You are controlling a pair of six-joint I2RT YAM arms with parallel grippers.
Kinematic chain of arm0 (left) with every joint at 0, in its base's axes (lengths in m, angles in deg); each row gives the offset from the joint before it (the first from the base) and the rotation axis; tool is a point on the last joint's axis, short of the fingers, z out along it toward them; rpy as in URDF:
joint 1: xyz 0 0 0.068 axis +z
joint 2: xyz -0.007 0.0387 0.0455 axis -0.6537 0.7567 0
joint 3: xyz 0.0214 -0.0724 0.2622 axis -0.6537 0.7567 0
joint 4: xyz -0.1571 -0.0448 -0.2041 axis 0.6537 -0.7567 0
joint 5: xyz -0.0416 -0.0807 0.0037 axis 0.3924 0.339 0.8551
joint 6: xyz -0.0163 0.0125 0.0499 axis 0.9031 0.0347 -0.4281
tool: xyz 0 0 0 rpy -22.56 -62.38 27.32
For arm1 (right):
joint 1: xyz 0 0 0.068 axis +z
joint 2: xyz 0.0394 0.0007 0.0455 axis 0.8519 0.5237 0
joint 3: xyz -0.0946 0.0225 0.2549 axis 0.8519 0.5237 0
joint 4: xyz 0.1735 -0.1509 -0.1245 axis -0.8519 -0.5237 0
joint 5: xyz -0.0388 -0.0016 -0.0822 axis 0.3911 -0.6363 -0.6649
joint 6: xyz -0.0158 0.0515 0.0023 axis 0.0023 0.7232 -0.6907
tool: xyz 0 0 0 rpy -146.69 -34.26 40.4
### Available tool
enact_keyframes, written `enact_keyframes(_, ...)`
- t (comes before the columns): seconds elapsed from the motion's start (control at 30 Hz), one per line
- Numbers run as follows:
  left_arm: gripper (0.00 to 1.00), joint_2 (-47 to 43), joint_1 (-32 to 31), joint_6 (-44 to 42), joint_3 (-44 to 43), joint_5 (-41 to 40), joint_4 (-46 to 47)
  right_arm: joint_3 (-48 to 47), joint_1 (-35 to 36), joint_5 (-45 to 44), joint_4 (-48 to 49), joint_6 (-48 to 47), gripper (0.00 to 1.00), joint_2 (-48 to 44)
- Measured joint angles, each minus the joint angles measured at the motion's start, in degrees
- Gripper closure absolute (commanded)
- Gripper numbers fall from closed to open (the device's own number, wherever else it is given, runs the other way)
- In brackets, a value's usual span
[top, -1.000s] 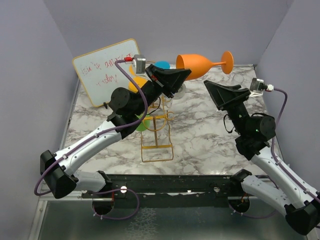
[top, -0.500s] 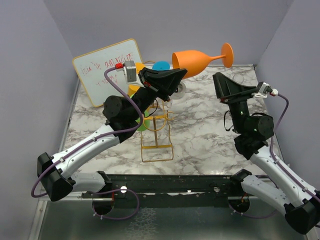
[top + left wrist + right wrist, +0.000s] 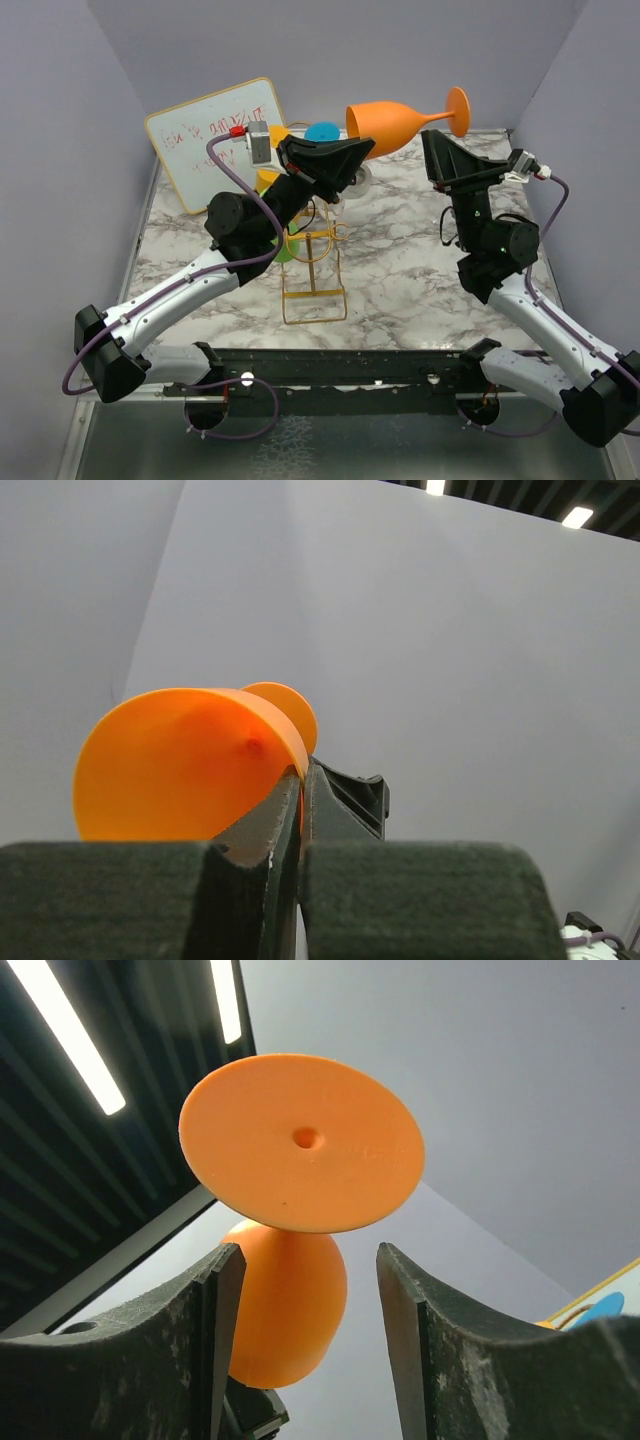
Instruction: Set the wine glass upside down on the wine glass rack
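Observation:
An orange wine glass (image 3: 388,124) hangs in the air on its side, foot (image 3: 458,106) to the right. My left gripper (image 3: 366,148) is shut on the bowl's rim; in the left wrist view the rim (image 3: 170,770) is pinched between its jaws (image 3: 300,785). Just under the stem stands my right gripper (image 3: 433,150), pointing up. In the right wrist view it is open (image 3: 308,1255), with the glass's foot (image 3: 300,1145) above its tips and the bowl (image 3: 285,1305) beyond. The gold wire wine glass rack (image 3: 316,262) stands below the left arm.
A whiteboard (image 3: 214,140) leans at the back left. Blue (image 3: 323,131), yellow (image 3: 274,166) and green (image 3: 283,251) pieces and a clear glass (image 3: 355,179) show around the rack behind the left arm. Grey walls close in on the marble table (image 3: 400,270).
My right gripper has risen and moved forward to just under the glass's stem, its jaws narrowing a little. The left arm shifted slightly left and tipped the glass's foot upward.

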Motion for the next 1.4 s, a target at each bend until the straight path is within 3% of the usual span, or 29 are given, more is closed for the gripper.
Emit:
enact_keyframes(0.2,1.00,0.00,-0.46,0.92,0.85,0.59,1.11,-0.42,0.00,1.55,4.11,1.29,0.57,1.77)
enact_keyframes(0.6,1.00,-0.13,-0.74,0.98,3.65,1.55,4.59,-1.05,-0.02,2.80,7.15,4.35,0.74,3.72)
enact_keyframes(0.77,1.00,-0.42,-0.74,0.90,4.94,2.01,6.78,-1.51,-0.02,3.02,8.39,5.42,0.74,4.76)
enact_keyframes(0.9,1.00,-0.44,-0.74,1.03,6.99,2.71,9.57,-1.51,-0.02,3.19,9.86,5.81,0.68,5.49)
enact_keyframes(1.07,1.00,-0.44,-0.74,1.14,8.17,3.76,11.08,-1.51,-0.02,3.19,10.38,6.21,0.72,6.05)
enact_keyframes(1.4,1.00,-0.44,-0.74,1.66,8.92,4.15,12.61,-1.60,-0.02,3.21,10.36,6.29,0.98,6.12)
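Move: The orange wine glass is held sideways in the air, its rim in the left gripper. From the right hand the stem is about 3 cm ahead, 1 cm to the left and 4 cm up; the bowl some 7 cm left and 3 cm ahead, 1 cm higher; the foot 4 cm right, 4 cm ahead, 7 cm up. From the left hand the right gripper is roughly 13 cm right, 1 cm ahead, 2 cm up, the stem 12 cm right, 4 cm ahead, 6 cm up. Down and back, some 3 cm in all, the left hand brings the wine glass towards the right gripper, still pinching the rim and turning slightly clockwise. The right hand rises and eases left about 2 cm with a small turn, its fingers closing from well open until they pinch the stem just below the foot. ##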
